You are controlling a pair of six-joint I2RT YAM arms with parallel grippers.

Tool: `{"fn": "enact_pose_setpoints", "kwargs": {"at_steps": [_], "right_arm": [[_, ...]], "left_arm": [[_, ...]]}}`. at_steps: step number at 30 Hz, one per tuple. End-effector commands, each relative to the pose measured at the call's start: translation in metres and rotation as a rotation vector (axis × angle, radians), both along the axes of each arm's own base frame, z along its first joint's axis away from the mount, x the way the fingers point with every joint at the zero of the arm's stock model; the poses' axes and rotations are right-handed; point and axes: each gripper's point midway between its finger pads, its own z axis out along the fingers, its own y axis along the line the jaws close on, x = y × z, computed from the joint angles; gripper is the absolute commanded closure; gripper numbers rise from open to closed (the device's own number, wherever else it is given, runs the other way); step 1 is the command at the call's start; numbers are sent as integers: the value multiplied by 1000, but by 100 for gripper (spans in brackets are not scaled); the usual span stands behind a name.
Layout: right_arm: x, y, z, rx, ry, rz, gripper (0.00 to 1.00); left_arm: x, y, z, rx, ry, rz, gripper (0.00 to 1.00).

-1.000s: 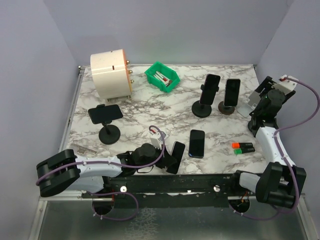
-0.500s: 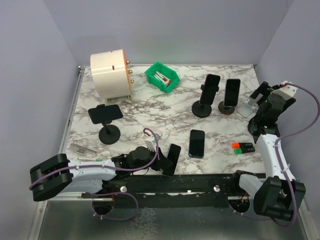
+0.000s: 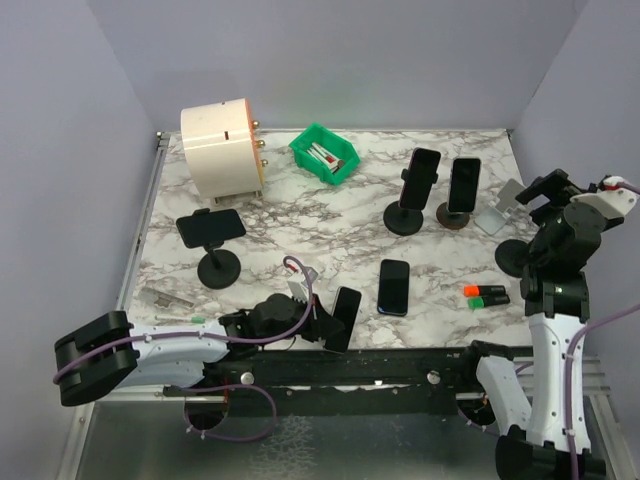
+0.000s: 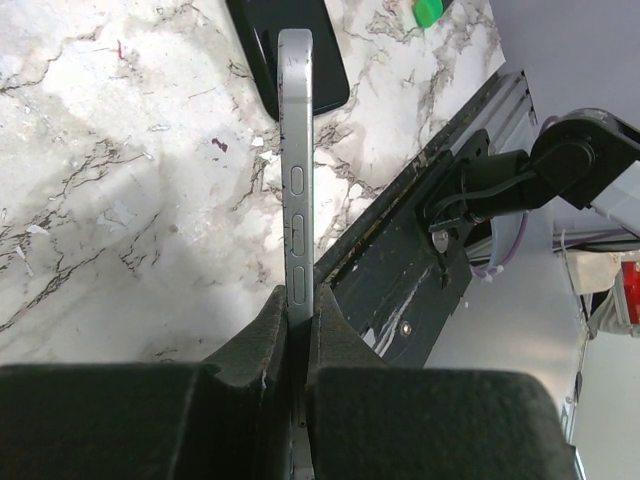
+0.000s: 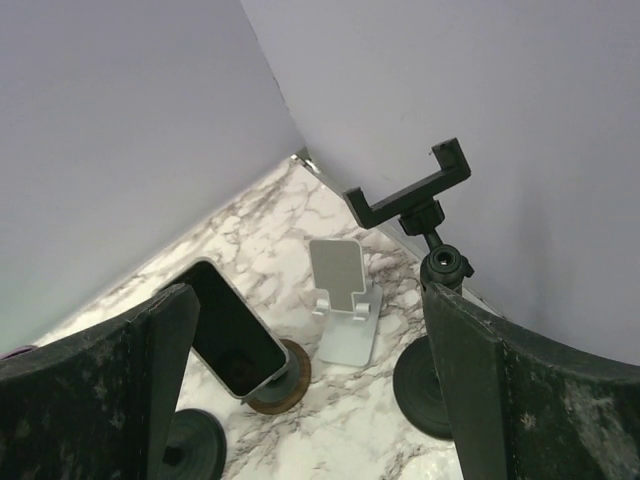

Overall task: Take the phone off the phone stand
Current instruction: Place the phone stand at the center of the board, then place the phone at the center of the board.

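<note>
My left gripper (image 3: 325,322) is low by the table's front edge, shut on a dark phone (image 3: 346,316) that it holds on its edge. The left wrist view shows that phone's grey side (image 4: 296,150) pinched between the pads (image 4: 262,330). A second phone (image 3: 394,286) lies flat just beyond it. Three more phones sit on stands: one sideways on a black stand (image 3: 211,228), one on a black stand (image 3: 421,175), and one on a round wooden-based stand (image 3: 462,185). My right gripper (image 3: 545,190) is raised at the right, open and empty. It looks down on a bare silver stand (image 5: 345,290) and an empty black clamp stand (image 5: 410,195).
A white and orange cylinder (image 3: 222,150) and a green bin (image 3: 324,153) stand at the back. Orange and green highlighters (image 3: 487,294) lie near the right front. A small metal piece (image 3: 170,297) lies at the left front. Purple walls close in on the table's sides.
My right gripper has opened wide while its arm lifted and drew back to the right. My left gripper, still shut on the phone, has shifted slightly left along the front edge.
</note>
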Motion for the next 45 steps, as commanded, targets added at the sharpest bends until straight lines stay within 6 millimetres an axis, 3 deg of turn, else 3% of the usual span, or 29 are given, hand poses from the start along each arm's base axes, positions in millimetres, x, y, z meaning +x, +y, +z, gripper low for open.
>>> {"fn": "enact_pose_setpoints", "kwargs": {"at_steps": [1, 5, 9, 14, 19, 31, 38, 45], "right_arm": [[-27, 13, 24, 26, -20, 20, 0], [-35, 34, 72, 29, -112, 110, 0], [-21, 77, 101, 75, -174, 336, 0], [1, 134, 93, 215, -137, 619, 0], [-1, 171, 78, 324, -159, 790, 0], [-29, 199, 72, 359, -180, 898, 0], [-35, 201, 65, 359, -173, 907, 0], [-34, 201, 65, 354, -170, 904, 0]], "left_arm": [[6, -5, 20, -67, -33, 18, 100], [19, -12, 19, -44, -41, 58, 100], [36, -32, 10, -3, 12, 68, 100], [61, -56, 0, -7, 117, 99, 100], [80, -73, -11, -36, 212, 150, 100], [95, -91, -49, -43, 382, 193, 100], [89, -88, -62, -20, 419, 192, 69], [86, -81, -60, -20, 414, 197, 54]]}}
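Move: The left gripper already holds a phone; the free spot for it is about 10 cm ahead, 11 cm right and 8 cm below. Just beyond that spot lies the lying phone, some 11 cm ahead of the hand and 16 cm right. From the lying phone, the markers are 24 cm farther right and 2 cm nearer, and the black phone stand is 18 cm farther out, 3 cm right. From the right hand, the lying phone is about 26 cm left, 4 cm back and 33 cm below. Bring the left gripper with its phone forward and right, about 13 cm in all, sinking 5 cm and tipping the fingers down some 20 degrees, to the lying phone's left side; there stop and open the fingers partway. Meanwhile swing the empty, open right gripper left, away from the empty stand, arching up then partly down and turning counter-clockwise. ##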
